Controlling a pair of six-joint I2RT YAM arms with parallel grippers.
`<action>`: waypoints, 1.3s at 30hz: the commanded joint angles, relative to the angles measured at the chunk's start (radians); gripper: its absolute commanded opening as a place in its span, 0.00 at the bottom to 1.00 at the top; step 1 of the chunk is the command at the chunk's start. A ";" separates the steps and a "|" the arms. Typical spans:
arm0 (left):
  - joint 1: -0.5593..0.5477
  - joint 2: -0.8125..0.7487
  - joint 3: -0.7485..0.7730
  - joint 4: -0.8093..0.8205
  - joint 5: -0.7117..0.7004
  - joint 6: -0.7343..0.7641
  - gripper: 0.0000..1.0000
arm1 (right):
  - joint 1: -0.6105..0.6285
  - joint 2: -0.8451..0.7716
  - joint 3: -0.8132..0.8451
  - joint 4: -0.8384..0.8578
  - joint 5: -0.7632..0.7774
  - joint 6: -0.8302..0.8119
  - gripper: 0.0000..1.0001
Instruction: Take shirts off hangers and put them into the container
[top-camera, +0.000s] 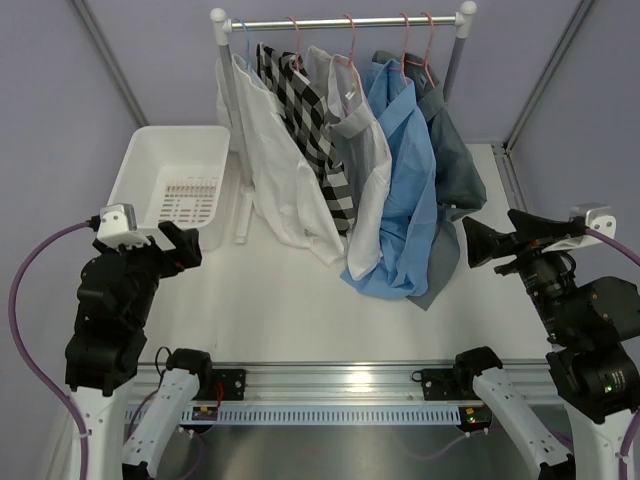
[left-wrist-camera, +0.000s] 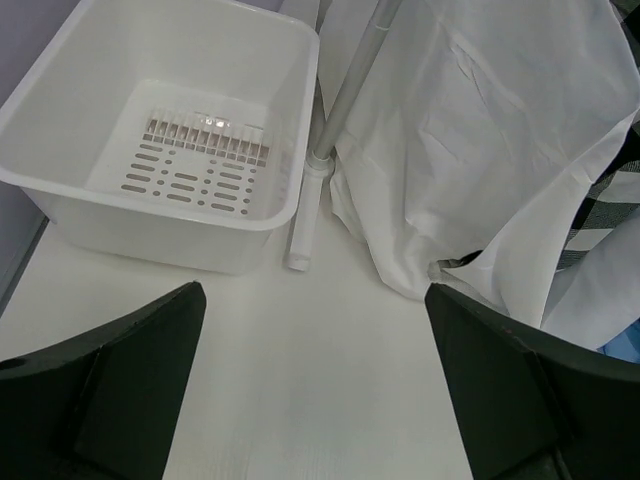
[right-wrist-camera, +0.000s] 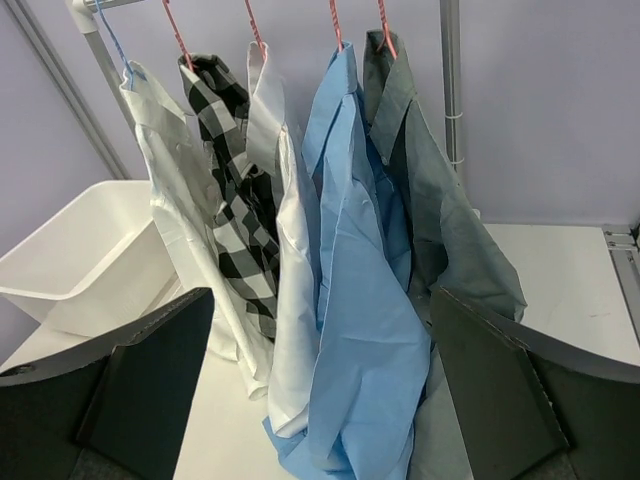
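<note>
Several shirts hang side by side on a rail: white (top-camera: 275, 150), black-and-white check (top-camera: 315, 125), pale grey-white (top-camera: 368, 170), light blue (top-camera: 405, 190) and dark grey (top-camera: 455, 160). Their hems rest on the table. They hang on pink hangers (top-camera: 350, 40) and one light blue hanger (top-camera: 240, 33). The white container (top-camera: 180, 150) stands empty at the left, beside the rail. My left gripper (top-camera: 180, 243) is open just in front of the container (left-wrist-camera: 100, 60), holding nothing. My right gripper (top-camera: 478, 240) is open to the right of the shirts, facing the light blue one (right-wrist-camera: 370, 330), apart from it.
The rail's white post (left-wrist-camera: 345, 95) and its foot (left-wrist-camera: 305, 225) stand between the container and the white shirt (left-wrist-camera: 470, 140). The rail's right post (right-wrist-camera: 450, 80) rises behind the dark grey shirt (right-wrist-camera: 450, 220). A metal strip (top-camera: 340, 378) runs along the table's near edge.
</note>
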 joint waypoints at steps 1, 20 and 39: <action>-0.004 0.023 -0.007 0.039 0.040 -0.018 0.99 | 0.005 0.032 0.001 0.026 -0.039 0.021 1.00; -0.004 0.148 -0.006 0.050 0.135 -0.087 0.99 | 0.005 0.260 0.016 -0.082 -0.117 0.167 0.99; -0.341 1.056 0.861 0.069 -0.314 -0.216 0.99 | 0.005 0.169 -0.111 -0.092 -0.237 0.172 0.99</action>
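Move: The white shirt on the leftmost hanger has its middle about 24 cm ahead of the left hand, 15 cm to its right and 8 cm lower. The checked shirt hangs some 5 cm farther right, the rack post about 25 cm ahead and 5 cm right, the container 25 cm ahead and 11 cm left, low on the table. From the right hand the white shirt is roughly 26 cm ahead, 30 cm left; the blue shirt 18 cm ahead, 6 cm left. Dip the left gripper about 4 cm, then swing it quickly forward, right and up to the white shirt, some 19 cm ahead and 15 cm right overall, fingers open, tipped slightly down, the rack post ending on its left. Meanwhile lower the open right gripper about 10 cm beside the blue shirt and carry it 5 cm left, running forward 7 cm before easing back nearly 3, fingers tipping down some 25 degrees. ##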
